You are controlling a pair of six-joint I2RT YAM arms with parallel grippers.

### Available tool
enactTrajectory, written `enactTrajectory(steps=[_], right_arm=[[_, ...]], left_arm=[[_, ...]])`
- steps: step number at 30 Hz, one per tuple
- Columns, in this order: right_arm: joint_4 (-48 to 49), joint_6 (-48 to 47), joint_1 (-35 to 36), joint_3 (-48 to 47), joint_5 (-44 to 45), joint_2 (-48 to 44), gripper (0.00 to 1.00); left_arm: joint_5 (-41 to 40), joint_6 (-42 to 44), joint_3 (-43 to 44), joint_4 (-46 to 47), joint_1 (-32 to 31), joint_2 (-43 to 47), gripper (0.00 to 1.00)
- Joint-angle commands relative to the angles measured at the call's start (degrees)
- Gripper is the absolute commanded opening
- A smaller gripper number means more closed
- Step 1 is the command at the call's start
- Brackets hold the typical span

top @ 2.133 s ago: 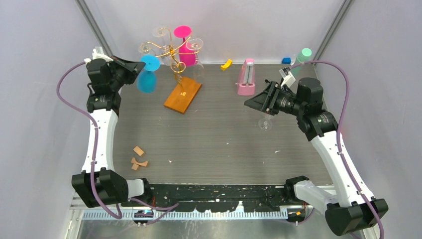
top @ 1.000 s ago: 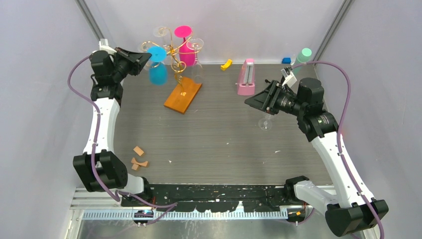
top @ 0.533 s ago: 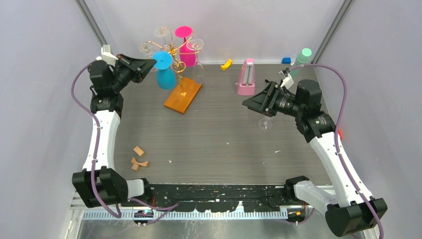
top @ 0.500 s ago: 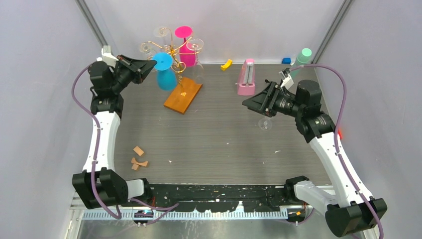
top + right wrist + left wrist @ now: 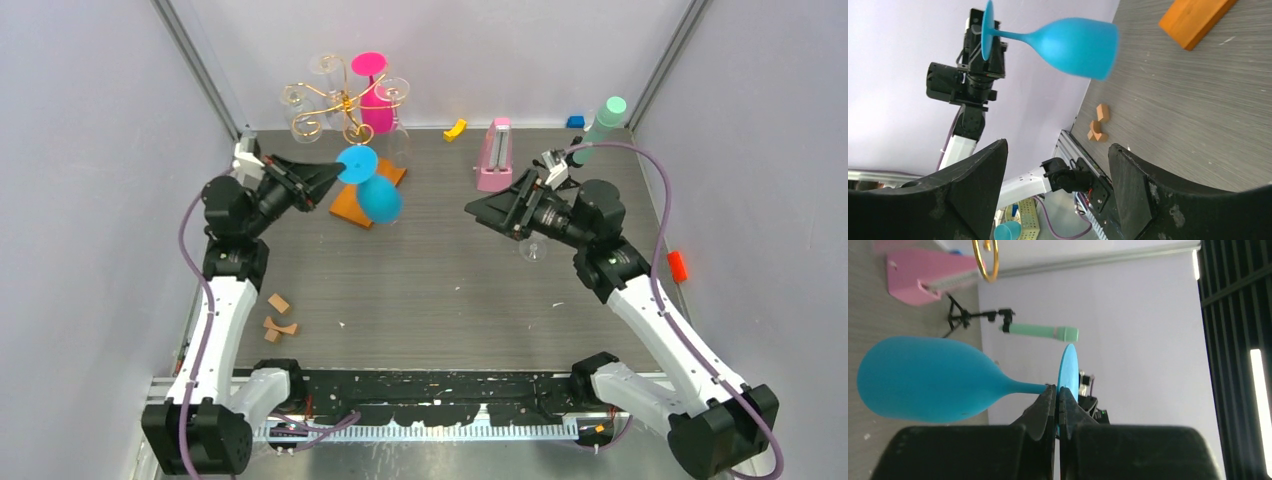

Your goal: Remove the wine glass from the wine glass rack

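The blue wine glass [image 5: 378,197] hangs sideways in the air above the table, free of the gold wine glass rack [image 5: 338,100]. My left gripper [image 5: 333,178] is shut on its stem just under the foot; in the left wrist view the fingers [image 5: 1047,400] pinch the stem beside the blue glass's foot. A pink glass [image 5: 373,100] and clear glasses [image 5: 393,90] still hang on the rack. Its orange base [image 5: 346,211] is partly hidden behind the blue glass. My right gripper [image 5: 476,210] is open with nothing in it, and faces the blue glass [image 5: 1073,42].
A clear wine glass [image 5: 533,249] stands on the table under my right arm. A pink holder [image 5: 494,155], a yellow piece [image 5: 456,128], a green bottle [image 5: 603,120] and a blue block [image 5: 575,122] sit at the back. Wooden blocks [image 5: 277,315] lie front left; a red piece [image 5: 677,265] lies right.
My left arm has carried the blue glass right and nearer, from beside the rack's arms to above the orange base. My right arm has swung left, towards the table's middle.
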State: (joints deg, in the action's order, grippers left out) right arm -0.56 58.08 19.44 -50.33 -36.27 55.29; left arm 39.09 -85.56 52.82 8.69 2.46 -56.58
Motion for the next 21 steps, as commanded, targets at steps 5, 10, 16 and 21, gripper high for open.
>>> enactTrajectory(steps=[5, 10, 16, 21], right_arm=[[11.05, 0.78, 10.69, 3.15, 16.71, -0.24, 0.8], [18.91, 4.83, 12.48, 6.24, 19.15, 0.57, 0.83], [30.64, 8.69, 14.37, 6.34, 15.84, 3.63, 0.84], [37.93, 11.34, 15.32, 5.49, 13.92, 6.49, 0.84]], left_arm=[[-0.43, -7.79, -1.66, 5.82, -6.82, 6.51, 0.0], [0.58, -19.76, -4.52, 19.03, -7.03, 5.57, 0.0], [1.59, -28.98, -5.18, 30.18, -8.73, 1.31, 0.0], [0.42, -29.96, -4.82, 31.22, -9.84, 0.93, 0.0]])
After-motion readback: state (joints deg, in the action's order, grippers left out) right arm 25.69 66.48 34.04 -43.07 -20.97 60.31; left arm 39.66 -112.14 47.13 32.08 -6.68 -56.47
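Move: Out to the left and ahead of the open right hand, about 19 cm left and 7 cm forward, the blue glass is at nearly its height. The left hand already pinches its stem near the foot; from there the right gripper is some 26 cm right, 8 cm back and 6 cm lower. The rack's hooks are about 16 cm ahead of the left hand, the hanging pink glass 25 cm ahead, 4 cm right and 8 cm lower. Swinging the blue glass bowl-first towards the right gripper, the left hand draws back and right about 4 cm each way, then rises some 5 cm, rolling its right side up and turning clockwise, fingers still shut on the stem. The right hand, fingers kept wide open, comes about 6 cm left to meet the bowl, rising slightly at the end. ##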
